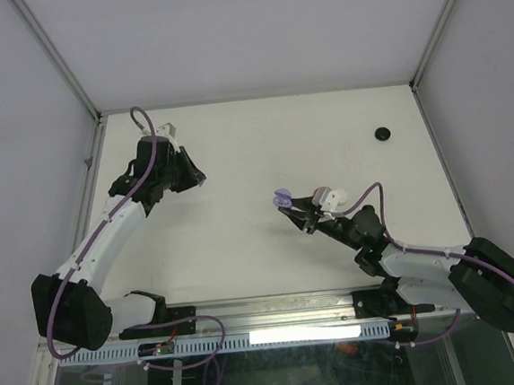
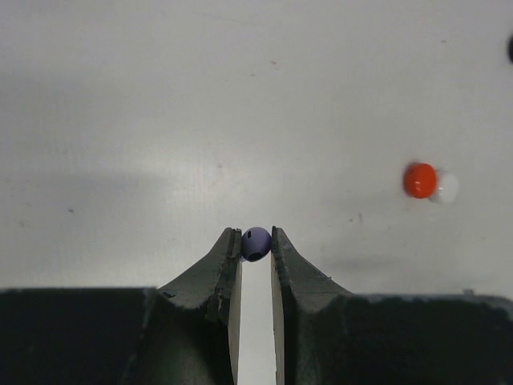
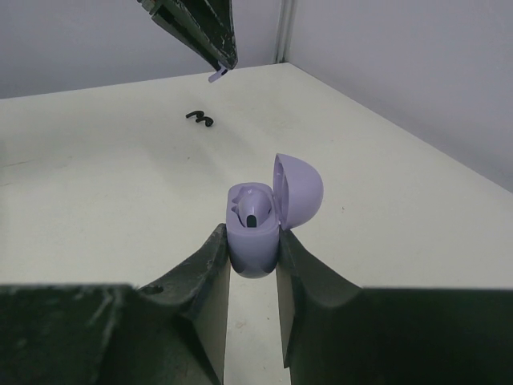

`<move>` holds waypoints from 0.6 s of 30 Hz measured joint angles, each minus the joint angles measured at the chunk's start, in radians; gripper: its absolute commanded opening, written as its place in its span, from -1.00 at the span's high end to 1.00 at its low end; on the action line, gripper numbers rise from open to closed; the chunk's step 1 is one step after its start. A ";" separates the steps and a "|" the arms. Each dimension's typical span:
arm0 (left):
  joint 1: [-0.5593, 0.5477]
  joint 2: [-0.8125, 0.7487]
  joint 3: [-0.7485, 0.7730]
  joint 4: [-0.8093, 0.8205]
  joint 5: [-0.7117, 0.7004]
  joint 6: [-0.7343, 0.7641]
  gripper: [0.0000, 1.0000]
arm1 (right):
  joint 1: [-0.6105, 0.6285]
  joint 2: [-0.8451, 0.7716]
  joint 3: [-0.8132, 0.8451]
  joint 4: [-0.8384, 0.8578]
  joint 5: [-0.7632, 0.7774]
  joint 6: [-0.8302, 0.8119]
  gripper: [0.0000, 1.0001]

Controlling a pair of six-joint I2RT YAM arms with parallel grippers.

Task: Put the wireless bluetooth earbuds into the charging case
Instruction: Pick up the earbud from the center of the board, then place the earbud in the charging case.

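Observation:
My left gripper is shut on a lavender earbud, pinched at the very fingertips; in the top view this gripper sits at the left of the table. My right gripper is shut on the lavender charging case, upright with its lid open to the right. One lavender earbud sits inside. In the top view the case is near the table's middle. The left fingers show at the top of the right wrist view, with the held earbud at their tip.
A round red piece lies on the table touching a white one, right of my left gripper. A small curled black piece lies beyond the case. A round black piece sits at the back right. Walls enclose the table.

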 measured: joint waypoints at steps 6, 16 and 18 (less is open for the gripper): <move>-0.073 -0.148 -0.065 0.151 0.062 -0.058 0.84 | 0.000 -0.005 0.026 0.003 0.000 0.035 1.00; -0.177 -0.256 -0.196 0.436 0.153 -0.192 0.84 | 0.000 0.020 0.066 0.074 -0.002 0.109 1.00; -0.201 -0.259 -0.214 0.490 0.159 -0.220 0.84 | 0.000 0.036 0.072 0.098 -0.004 0.125 1.00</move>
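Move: The left hand already holds the lilac earbud in the air. The open lilac case, gripped by the right hand, lies about 24 cm to its right, 10 cm nearer the bases and maybe 3 cm higher. From the right hand the earbud is roughly 24 cm left, 10 cm ahead and 2 cm below. On the table, about 13 cm below the left hand, the red case is 36 cm right and 1 cm ahead, the white case 41 cm right and 1 cm back. Rightward and up at once, some 10 cm each, and drawing back a little, the left hand carries the pinched lilac earbud towards the open case while the wrist swings its steeply down-pointing fingers flatter and round to the right, about 35 degrees in all. The right hand raises the gripped case about 4 cm and rolls it slightly. Both grips hold. ##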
